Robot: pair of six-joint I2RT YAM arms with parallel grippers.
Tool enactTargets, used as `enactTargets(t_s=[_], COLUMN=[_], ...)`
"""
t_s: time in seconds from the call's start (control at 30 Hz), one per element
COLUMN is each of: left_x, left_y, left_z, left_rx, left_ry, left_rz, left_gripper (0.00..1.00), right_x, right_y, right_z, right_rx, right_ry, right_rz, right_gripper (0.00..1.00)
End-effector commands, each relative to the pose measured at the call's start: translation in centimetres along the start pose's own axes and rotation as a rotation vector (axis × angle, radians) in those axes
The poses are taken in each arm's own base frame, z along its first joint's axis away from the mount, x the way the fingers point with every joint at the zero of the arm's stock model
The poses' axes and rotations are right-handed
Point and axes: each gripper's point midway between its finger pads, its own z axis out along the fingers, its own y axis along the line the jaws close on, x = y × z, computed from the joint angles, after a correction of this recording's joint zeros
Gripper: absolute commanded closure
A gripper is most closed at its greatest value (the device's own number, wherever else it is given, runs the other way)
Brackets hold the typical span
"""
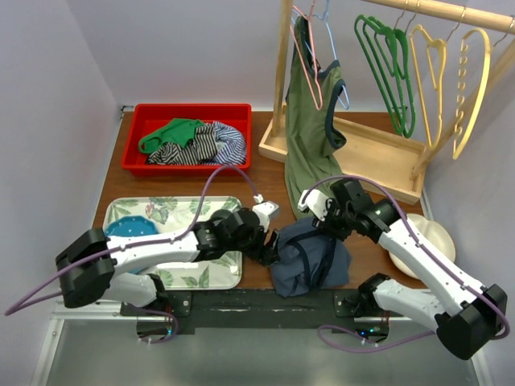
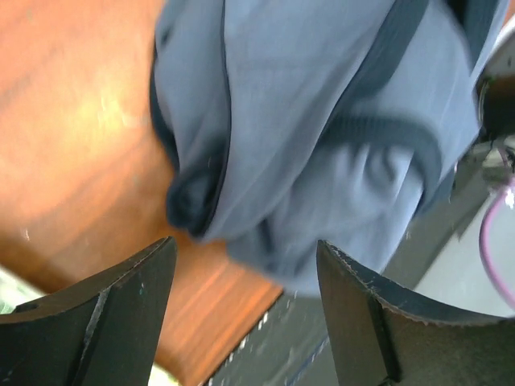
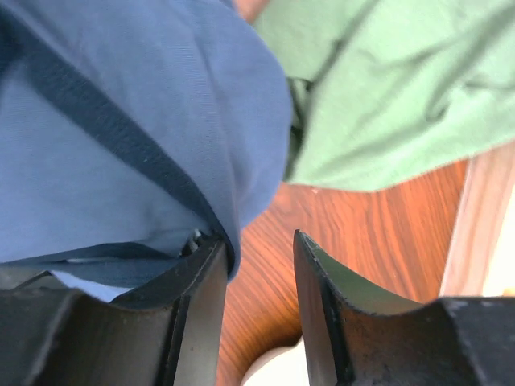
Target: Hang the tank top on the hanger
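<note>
The navy-blue tank top point(image 1: 310, 259) lies crumpled at the table's front edge, between my two arms. My left gripper point(image 1: 265, 246) is at its left side. In the left wrist view that gripper point(image 2: 245, 244) is open, and the top's hem point(image 2: 306, 121) sits just past its fingertips. My right gripper point(image 1: 322, 214) is at the top's far edge. In the right wrist view its jaws point(image 3: 258, 237) stand narrowly apart over bare wood, with a fold of the top point(image 3: 121, 121) lying over the left finger. The plain mustard-yellow hanger point(image 1: 430, 76) hangs on the rail at the back right.
An olive-green tank top point(image 1: 307, 137) point(image 3: 386, 80) hangs on a light-blue hanger just behind my right gripper. Green hangers point(image 1: 386, 68) and a holed yellow hanger point(image 1: 476, 80) share the wooden rack point(image 1: 366, 153). A red bin point(image 1: 191, 108) of clothes, a floral tray point(image 1: 181, 207) and a white object point(image 1: 428, 238) stand around.
</note>
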Motion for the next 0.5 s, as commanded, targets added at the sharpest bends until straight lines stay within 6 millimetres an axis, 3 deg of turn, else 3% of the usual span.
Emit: enactTargets(t_s=[0.0,0.1,0.2,0.23,0.3,0.33,0.47], left_x=[-4.8,-4.7,-4.6,-4.3,-4.8,-5.1,-7.0], left_y=[-1.5,-0.5,0.3,0.6,0.5,0.4,-0.2], left_z=[0.9,2.3,3.3,3.5,3.4,3.1,1.4], left_rx=[-0.029,-0.093,-0.143,-0.157,-0.165,-0.163,-0.168], left_ry=[-0.119,-0.091,-0.061,-0.044,-0.050,-0.056,-0.086], left_rz=[0.055,0.075,0.096,0.101,0.119,0.124,0.163], left_gripper=[0.25,0.26,0.39,0.50,0.60,0.73,0.96], right_x=[-0.2,0.2,0.4,0.5,0.3,0.2,-0.4], right_y=[-2.5,-3.3,-4.0,-4.0,-4.2,-4.3,-5.3], right_z=[-0.5,-0.5,-0.7,-0.7,-1.0,-1.1,-2.3], right_rx=[0.114,0.149,0.181,0.182,0.187,0.189,0.216], right_ry=[0.001,0.020,0.031,0.035,0.031,0.033,0.035], right_rz=[0.078,0.103,0.115,0.118,0.118,0.117,0.097], right_gripper=[0.58,0.59,0.64,0.70,0.80,0.84,0.99])
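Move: The blue tank top's middle lies about 9 cm right of the left hand and 1 cm back, a few centimetres lower; its upper-left edge is some 4 cm ahead and 3 cm right. From the right hand, the tank top's middle is about 7 cm back, 5 cm left and 6 cm below, with the white plate some 22 cm to the right and 4 cm back. The mug stands roughly 13 cm left of the left hand and 8 cm ahead. Both hands pinch the tank top's edge, the left going about 5 cm forward-right, the right 3 cm right-forward. ##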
